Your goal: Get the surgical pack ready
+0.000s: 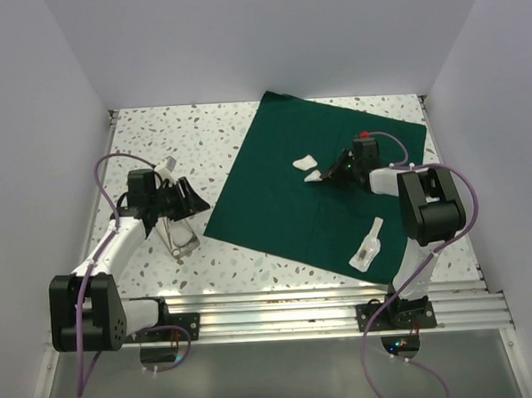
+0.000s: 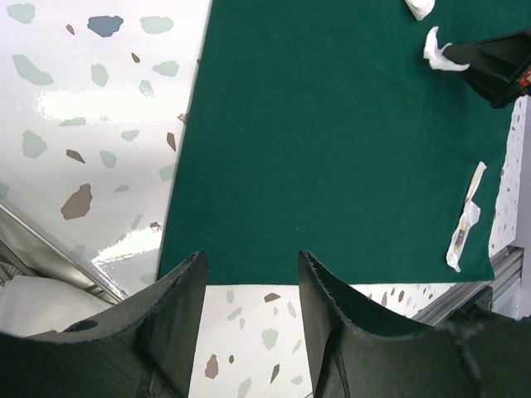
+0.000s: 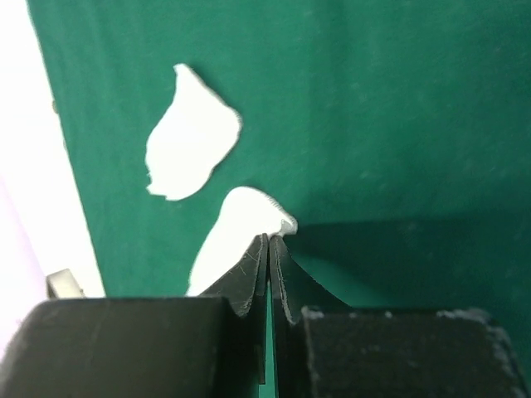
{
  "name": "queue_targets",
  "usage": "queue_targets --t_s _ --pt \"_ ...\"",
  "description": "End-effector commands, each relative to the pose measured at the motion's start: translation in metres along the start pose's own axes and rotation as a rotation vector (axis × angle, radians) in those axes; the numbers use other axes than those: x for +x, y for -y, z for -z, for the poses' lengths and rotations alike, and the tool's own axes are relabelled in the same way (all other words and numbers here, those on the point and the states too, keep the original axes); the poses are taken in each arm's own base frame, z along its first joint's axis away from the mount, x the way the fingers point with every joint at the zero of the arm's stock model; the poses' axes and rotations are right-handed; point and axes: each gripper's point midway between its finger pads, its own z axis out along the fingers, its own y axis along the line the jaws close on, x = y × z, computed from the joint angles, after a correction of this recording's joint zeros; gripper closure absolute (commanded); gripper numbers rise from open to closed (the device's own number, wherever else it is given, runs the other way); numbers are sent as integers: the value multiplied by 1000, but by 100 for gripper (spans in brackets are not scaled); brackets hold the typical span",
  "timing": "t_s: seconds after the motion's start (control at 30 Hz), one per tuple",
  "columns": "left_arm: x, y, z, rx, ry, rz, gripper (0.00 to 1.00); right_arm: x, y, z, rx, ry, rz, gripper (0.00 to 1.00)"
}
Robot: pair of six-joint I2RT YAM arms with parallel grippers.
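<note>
The dark green drape lies flat and unfolded on the speckled table. Two white gauze pads rest on it. My right gripper is low over the drape, shut, its tips pinching the edge of the nearer gauze pad. The other gauze pad lies loose just beyond. A packaged instrument lies near the drape's front corner. My left gripper hovers open and empty over bare table, left of the drape. A small steel tray sits below it.
White walls close in the table at the back and on both sides. The aluminium rail holding both arm bases runs along the near edge. The right arm's tip shows in the left wrist view.
</note>
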Motion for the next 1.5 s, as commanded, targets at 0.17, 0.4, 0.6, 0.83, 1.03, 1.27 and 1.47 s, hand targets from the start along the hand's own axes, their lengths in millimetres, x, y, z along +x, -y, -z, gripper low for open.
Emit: queue_targets --t_s 0.17,0.4,0.6,0.83,1.03,1.27,1.47 --pt "-16 14 -4 66 40 -41 49 -43 -79 43 -199 126 71 100" --pt "-16 15 -4 68 40 -48 49 -52 -100 19 -264 151 -26 100" --pt "-16 14 -7 69 30 -47 50 -59 -134 -6 -316 179 -85 100" --pt "-13 12 -10 70 15 -49 50 -59 -158 -34 -305 255 -150 100" --pt "-10 11 -11 72 6 -54 50 -68 -131 -37 -199 352 -197 100" --pt "-5 8 -14 80 -9 -50 50 -62 -109 -42 -150 380 -181 100" --pt "-5 10 -14 86 -10 -53 50 -59 -96 -40 -110 402 -181 100"
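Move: My right hand is shut on the right edge of a gauze lying on the green cloth; its middle is about 3 cm to this hand's left. The last loose gauze, where I'm taking it, lies some 5 cm ahead and 6 cm to the left, barely below the fingers. The white packet is roughly 26 cm back and 13 cm right. From my waiting left hand, the loose gauze is about 35 cm right, 11 cm ahead and 9 cm down. I keep the gauze pinched in my right hand and lift it straight up off the cloth, about 8 cm. Then I carry it forward and left some 9 cm each way, swing back right a few centimetres and sink about 3 cm, ending up just beyond the loose gauze. As I go, my fingers tip up and turn clockwise, each around 15 degrees. ##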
